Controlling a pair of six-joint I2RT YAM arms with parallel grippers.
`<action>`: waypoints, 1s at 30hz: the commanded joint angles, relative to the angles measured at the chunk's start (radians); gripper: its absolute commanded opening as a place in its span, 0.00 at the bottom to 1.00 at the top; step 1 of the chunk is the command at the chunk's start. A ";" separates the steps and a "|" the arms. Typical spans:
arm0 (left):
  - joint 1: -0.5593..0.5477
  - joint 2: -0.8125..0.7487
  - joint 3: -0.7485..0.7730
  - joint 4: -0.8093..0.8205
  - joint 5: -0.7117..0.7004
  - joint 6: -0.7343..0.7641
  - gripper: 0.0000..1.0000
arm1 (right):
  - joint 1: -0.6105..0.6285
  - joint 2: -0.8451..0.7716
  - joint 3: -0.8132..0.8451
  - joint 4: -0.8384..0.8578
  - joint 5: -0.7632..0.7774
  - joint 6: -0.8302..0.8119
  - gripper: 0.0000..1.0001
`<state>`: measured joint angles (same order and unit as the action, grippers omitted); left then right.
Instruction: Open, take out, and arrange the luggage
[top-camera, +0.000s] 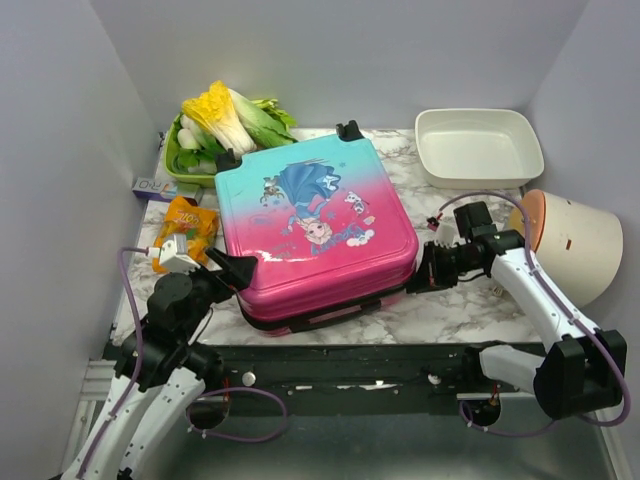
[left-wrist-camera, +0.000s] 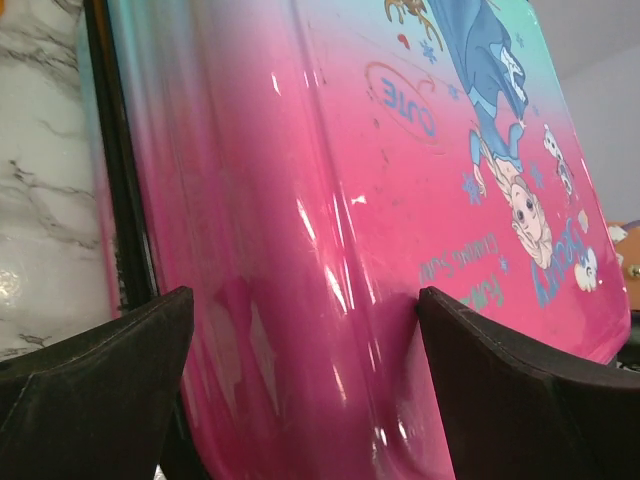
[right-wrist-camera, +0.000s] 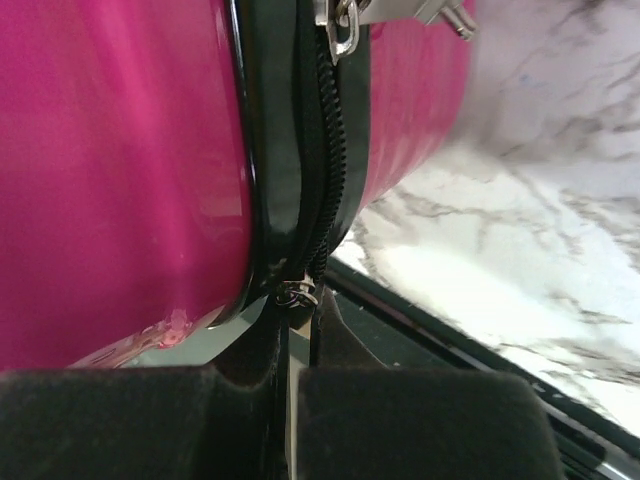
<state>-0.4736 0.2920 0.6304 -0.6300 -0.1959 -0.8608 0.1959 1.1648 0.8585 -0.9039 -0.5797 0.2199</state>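
Observation:
The luggage (top-camera: 310, 220), a pink-to-teal hard-shell suitcase with a cartoon princess print, lies flat and closed in the middle of the marble table. My left gripper (top-camera: 240, 270) is open, its jaws straddling the suitcase's near-left corner; in the left wrist view the pink shell (left-wrist-camera: 350, 250) fills the gap between the fingers (left-wrist-camera: 100, 380). My right gripper (top-camera: 415, 278) is at the suitcase's near-right corner. In the right wrist view it (right-wrist-camera: 298, 335) is shut on a small metal zipper pull (right-wrist-camera: 297, 295) at the end of the black zipper (right-wrist-camera: 325, 150).
A white tray (top-camera: 478, 145) stands at the back right. A green basket with cabbage (top-camera: 225, 125) stands at the back left, an orange snack packet (top-camera: 188, 228) beside the suitcase. A beige dome-shaped object (top-camera: 575, 245) lies at the right edge. Another zipper pull (right-wrist-camera: 400, 12) hangs higher up.

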 joint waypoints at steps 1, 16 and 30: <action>-0.003 -0.059 -0.121 0.005 0.194 -0.043 0.99 | 0.007 -0.059 -0.029 0.022 -0.344 -0.008 0.01; -0.166 0.206 -0.381 0.669 0.152 -0.235 0.99 | 0.123 -0.195 -0.136 0.302 -0.418 0.069 0.01; -0.574 0.479 -0.285 0.791 -0.280 -0.290 0.99 | 0.464 -0.223 -0.063 0.585 -0.209 0.254 0.01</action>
<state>-0.8455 0.5858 0.3866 0.1493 -0.8711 -0.9848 0.3553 0.9298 0.6971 -0.7231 -0.2932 0.4232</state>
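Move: The left hand, open at the luggage's left side near its front end, has the luggage's middle about 7 cm ahead, 16 cm to its right and 7 cm lower. The orange bag lies some 9 cm ahead and 14 cm left of that hand, 14 cm below. The right hand already holds a zip pull at the near right corner; from it the luggage's middle is roughly 9 cm ahead and 21 cm left, about level. The white tray sits 29 cm ahead and 13 cm right of the right hand. Forward along the luggage's left upper edge goes the open left hand, about 7 cm, after a small dip and while pressing some 3 cm rightward against the side; its fingers tip up and swing roughly 20 degrees counter-clockwise. The right hand keeps its shut grip on the zip pull, jogs briefly back and returns, ending about 1 cm lower and tilted a little. ##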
